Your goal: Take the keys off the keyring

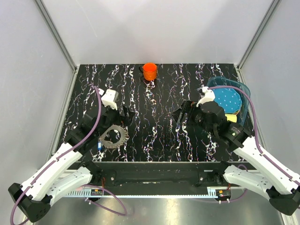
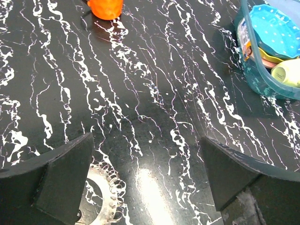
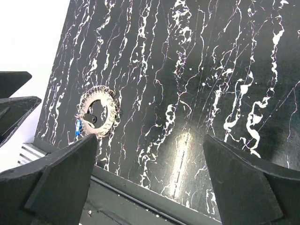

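Observation:
The keyring lies flat on the black marbled table [image 1: 154,140] at the near left, a beige wheel edged with wire coils, with a small blue piece [image 1: 100,145] at its left. The keyring [image 3: 89,104] is the whole wheel. My left gripper [image 1: 126,115] is open and empty, just beyond the wheel; in the left wrist view the keyring sits by the left finger [image 2: 61,183]. My right gripper [image 1: 180,116] is open and empty, at mid-table, well right of the keyring [image 3: 110,119].
An orange cup [image 1: 150,71] stands at the back centre and shows in the left wrist view [image 2: 105,7]. A clear blue tub [image 1: 243,96] at the right holds a blue dotted disc [image 1: 228,99] and other items. The table's front edge [image 3: 140,197] is near.

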Controlling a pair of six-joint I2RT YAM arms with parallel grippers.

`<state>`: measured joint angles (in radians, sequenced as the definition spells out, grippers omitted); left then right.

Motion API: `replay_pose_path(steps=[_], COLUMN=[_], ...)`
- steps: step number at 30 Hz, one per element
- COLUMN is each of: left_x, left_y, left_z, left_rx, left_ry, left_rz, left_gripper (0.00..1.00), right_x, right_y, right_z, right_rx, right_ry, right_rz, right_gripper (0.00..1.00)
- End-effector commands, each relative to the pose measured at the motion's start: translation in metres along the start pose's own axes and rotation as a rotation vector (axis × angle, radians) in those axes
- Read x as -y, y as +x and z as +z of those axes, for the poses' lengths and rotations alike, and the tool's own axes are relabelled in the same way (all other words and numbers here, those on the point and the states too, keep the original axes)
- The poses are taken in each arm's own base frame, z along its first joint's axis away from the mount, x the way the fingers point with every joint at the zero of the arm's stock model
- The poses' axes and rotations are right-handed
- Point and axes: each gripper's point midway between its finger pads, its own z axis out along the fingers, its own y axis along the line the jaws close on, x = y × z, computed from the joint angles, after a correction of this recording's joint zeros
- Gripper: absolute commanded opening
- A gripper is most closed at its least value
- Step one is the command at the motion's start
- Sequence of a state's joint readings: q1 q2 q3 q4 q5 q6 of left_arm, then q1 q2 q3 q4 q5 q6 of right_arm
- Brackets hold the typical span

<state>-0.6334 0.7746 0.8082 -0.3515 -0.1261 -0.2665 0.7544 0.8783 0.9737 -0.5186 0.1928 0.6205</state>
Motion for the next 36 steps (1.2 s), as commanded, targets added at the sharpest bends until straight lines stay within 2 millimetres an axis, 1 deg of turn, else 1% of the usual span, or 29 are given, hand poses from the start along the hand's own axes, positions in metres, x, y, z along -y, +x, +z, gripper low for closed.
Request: replay_pose_path(steps=[1, 3, 4, 6, 8, 9, 10, 11, 12, 13, 14, 15, 17, 18, 21, 22, 24, 25, 27, 29, 30, 34, 36], left_x=[-0.015, -0.021, -0.028, -0.037, -0.051, -0.057, -0.069, -0.076, -0.084, -0.094, -0.098, -0.102, -0.104, -0.104, -0.095, -0.087, -0.078, -0.071, -0.066, -0.059, -0.056, -0.055, -0.054], left_y=[-0.01, -0.008, -0.005, 0.001, 0.011, 0.022, 0.028, 0.035, 0.048, 0.054, 0.06, 0.066, 0.087, 0.093, 0.114, 0.125, 0.135, 0.145, 0.157, 0.169, 0.172, 0.191, 0.201], left_z=[-0.001, 0.0, -0.001, 0.001, -0.001, 0.004, -0.001, -0.001, 0.003, -0.001, -0.001, 0.0, 0.005, 0.007, 0.015, 0.02, 0.026, 0.028, 0.034, 0.035, 0.037, 0.037, 0.038], left_rx=[0.039, 0.027, 0.013, -0.021, -0.074, -0.13, -0.176, -0.215, -0.28, -0.319, -0.348, -0.376, -0.447, -0.466, -0.544, -0.592, -0.628, -0.662, -0.696, -0.736, -0.739, -0.786, -0.813], left_ry=[-0.092, -0.122, -0.163, -0.212, -0.285, -0.32, -0.394, -0.442, -0.496, -0.57, -0.599, -0.623, -0.643, -0.645, -0.598, -0.551, -0.501, -0.465, -0.444, -0.409, -0.395, -0.407, -0.41], left_rz=[-0.014, -0.009, 0.0, 0.017, 0.057, 0.077, 0.093, 0.1, 0.115, 0.112, 0.112, 0.107, 0.093, 0.076, 0.047, 0.031, 0.003, -0.015, -0.038, -0.058, -0.073, -0.085, -0.09], left_gripper=[0.99, 0.99, 0.99, 0.99, 0.98, 0.97, 0.95, 0.91, 0.89, 0.86, 0.78, 0.76, 0.7, 0.66, 0.62, 0.62, 0.61, 0.61, 0.61, 0.59, 0.59, 0.58, 0.55], right_x=[-0.004, -0.004, -0.005, -0.005, -0.004, 0.001, 0.003, 0.003, 0.008, 0.009, 0.01, 0.012, 0.011, 0.009, 0.001, -0.001, -0.001, -0.001, 0.002, 0.003, 0.003, 0.003, 0.002], right_y=[-0.012, -0.012, -0.013, -0.012, -0.012, -0.007, -0.005, -0.007, -0.002, -0.001, -0.001, 0.0, -0.001, 0.0, 0.003, 0.003, 0.005, 0.004, 0.005, 0.005, 0.005, 0.006, 0.006], right_z=[-0.005, -0.008, -0.009, -0.011, -0.013, -0.012, -0.013, -0.018, -0.017, -0.019, -0.022, -0.022, -0.027, -0.029, -0.038, -0.044, -0.047, -0.051, -0.053, -0.057, -0.059, -0.065, -0.067], right_rx=[0.051, 0.056, 0.057, 0.062, 0.076, 0.071, 0.072, 0.092, 0.088, 0.091, 0.101, 0.101, 0.101, 0.097, 0.085, 0.092, 0.095, 0.108, 0.114, 0.125, 0.129, 0.134, 0.14], right_ry=[-0.02, -0.026, -0.031, -0.04, -0.053, -0.045, -0.047, -0.06, -0.055, -0.061, -0.065, -0.062, -0.073, -0.088, -0.149, -0.174, -0.187, -0.197, -0.2, -0.209, -0.212, -0.231, -0.239], right_rz=[0.023, 0.022, 0.023, 0.018, 0.004, -0.003, -0.008, -0.014, -0.023, -0.028, -0.044, -0.055, -0.064, -0.07, -0.097, -0.101, -0.106, -0.108, -0.115, -0.122, -0.128, -0.163, -0.17], right_gripper=[1.0, 1.0, 1.0, 1.0, 1.0, 1.0, 1.0, 1.0, 1.0, 1.0, 1.0, 1.0, 1.0, 1.0, 1.0, 1.0, 1.0, 1.0, 1.0, 1.0, 1.0, 1.0, 1.0])
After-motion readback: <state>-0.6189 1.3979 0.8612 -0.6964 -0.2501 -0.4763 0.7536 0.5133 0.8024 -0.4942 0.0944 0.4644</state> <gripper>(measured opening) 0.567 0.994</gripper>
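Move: The keyring lies far below the left hand, roughly 23 cm down, about 9 cm to its left and level with it fore and aft. The dark key on the near-left part of the ring is about 2 cm back and 11 cm left of the hand; the blue tag is some 5 cm back and 16 cm left. From the right hand the keyring is about 34 cm left, 2 cm farther out and 25 cm below. Down towards the keyring the left hand plunges about 20 cm, first swinging left, then easing back right and slightly towards the base. Its fingers tip down some 40 degrees and narrow from wide to a little over half open, ending above the ring's near-right end. The right hand draws back about 5 cm and slightly right, open, its fingers tilting up. ##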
